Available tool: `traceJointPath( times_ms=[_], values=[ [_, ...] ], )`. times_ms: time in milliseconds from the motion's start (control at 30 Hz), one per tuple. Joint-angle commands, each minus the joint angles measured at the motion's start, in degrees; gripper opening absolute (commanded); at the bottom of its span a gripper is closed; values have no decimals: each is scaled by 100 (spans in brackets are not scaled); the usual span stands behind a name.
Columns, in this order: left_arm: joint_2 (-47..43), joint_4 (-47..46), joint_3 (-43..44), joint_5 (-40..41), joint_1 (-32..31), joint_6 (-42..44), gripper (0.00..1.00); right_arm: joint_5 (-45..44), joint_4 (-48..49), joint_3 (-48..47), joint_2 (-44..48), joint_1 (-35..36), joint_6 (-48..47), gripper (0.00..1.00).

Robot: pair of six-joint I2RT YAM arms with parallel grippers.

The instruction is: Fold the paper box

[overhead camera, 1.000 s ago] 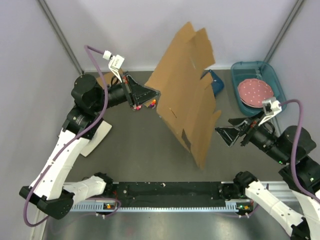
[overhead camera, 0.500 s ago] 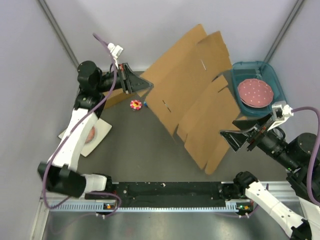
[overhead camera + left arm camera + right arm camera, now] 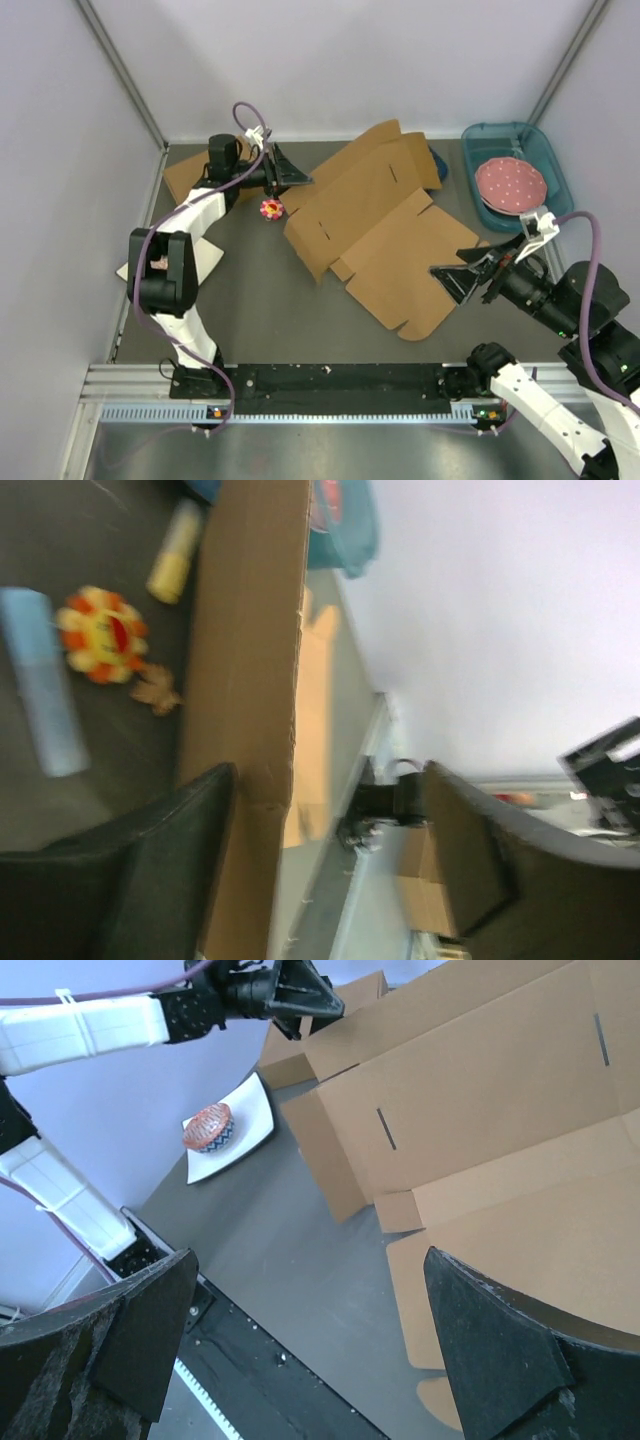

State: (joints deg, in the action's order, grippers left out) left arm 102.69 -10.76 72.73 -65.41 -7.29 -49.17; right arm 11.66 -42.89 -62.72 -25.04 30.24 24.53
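Note:
The paper box (image 3: 370, 230) is a flat brown cardboard sheet with flaps and slits, lying spread on the grey table. My left gripper (image 3: 300, 180) is open at the sheet's far left edge. In the left wrist view the cardboard edge (image 3: 250, 630) runs into the gap beside the left finger (image 3: 150, 860), with the jaws wide apart (image 3: 328, 770). My right gripper (image 3: 450, 270) is open and empty just off the sheet's right side. In the right wrist view (image 3: 310, 1255) it hangs over bare table, with the sheet (image 3: 500, 1090) ahead.
A teal bin (image 3: 540, 140) with a pink dotted plate stands at the back right. A chunkier cardboard box (image 3: 185, 178) sits at the back left. A flower toy (image 3: 270, 208) lies beside the sheet. A white plate (image 3: 195, 270) lies at the left.
The sheet stood tilted up between the grippers and now lies flat on the table. My left arm has stretched back and down to its far left edge.

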Motion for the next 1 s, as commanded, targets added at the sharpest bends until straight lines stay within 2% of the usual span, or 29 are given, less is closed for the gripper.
traceJointPath(
  times_ms=[0,167,233,300,333,367,400,567,600,633,667,733,800,833,900,933,967],
  values=[
    [-583,1804,567,1369,105,1646,97,-76,97,128,-159,8,-133,97],
    [-1040,2587,7,2908,184,1647,99,-155,325,496,-186,8,-98,97],
    [-1584,2501,-459,3926,149,1349,99,-190,413,594,-177,0,-81,97],
    [-2441,2149,-1285,4787,-69,1139,99,-217,431,699,-186,0,-80,97],
    [-2726,2070,-1531,5784,-184,1103,99,-234,440,734,-177,8,-98,97],
    [-2989,1861,-1969,6229,-298,1015,99,-278,457,804,-177,8,-89,97],
    [-3436,1789,-2191,6790,-508,536,99,-304,466,831,-177,8,-98,97],
    [-4510,586,-3832,7831,-528,-540,99,-305,607,1042,-195,8,-19,97],
    [-4600,201,-3976,7580,-467,-559,99,-296,642,1060,-195,8,-10,97],
    [-4653,267,-3942,7291,-458,-489,99,-287,651,1103,-195,8,16,96],
    [-4592,494,-3811,6783,-449,-402,99,-296,659,1113,-195,8,16,96],
    [-4391,1538,-3417,6088,-493,-234,99,-313,677,1174,-194,8,16,96],
    [-4249,1499,-3685,5796,-650,-669,99,-331,730,1192,-203,8,34,96],
    [-4292,533,-4383,5611,-651,-891,99,-322,747,1218,-212,8,34,96],
    [-4678,-325,-5055,5791,-799,-1374,99,-305,765,1218,-221,8,43,96],
    [-4793,-634,-5389,6002,-913,-1411,99,-305,756,1227,-212,8,34,96],
    [-4951,-472,-5383,6196,-1036,-1394,99,-305,765,1244,-203,8,25,96]
  ],
)
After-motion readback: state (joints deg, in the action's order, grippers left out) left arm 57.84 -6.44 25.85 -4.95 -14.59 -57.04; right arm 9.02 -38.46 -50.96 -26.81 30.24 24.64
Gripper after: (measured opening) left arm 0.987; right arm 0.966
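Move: The upper edge of the paper box stands between the left hand's parting fingers. The box's near left flap hangs about 4 cm back, 2 cm to the right and 17 cm below this hand. A flower toy lies roughly 13 cm ahead, 11 cm left and 22 cm down; the brown carton is some 18 cm ahead, 27 cm left and 21 cm down. From the right hand, that flap is about 23 cm ahead, 30 cm left and 29 cm below. The left fingers finish opening and come free of the box's raised edge. After a slight forward nudge the hand swings left, back and down, about 10 cm each way, turning some 50 degrees counter-clockwise; at the end it comes back right a few centimetres, sinking beside the near left flap. The open right hand sinks about 7 cm and eases forward, touching nothing. ##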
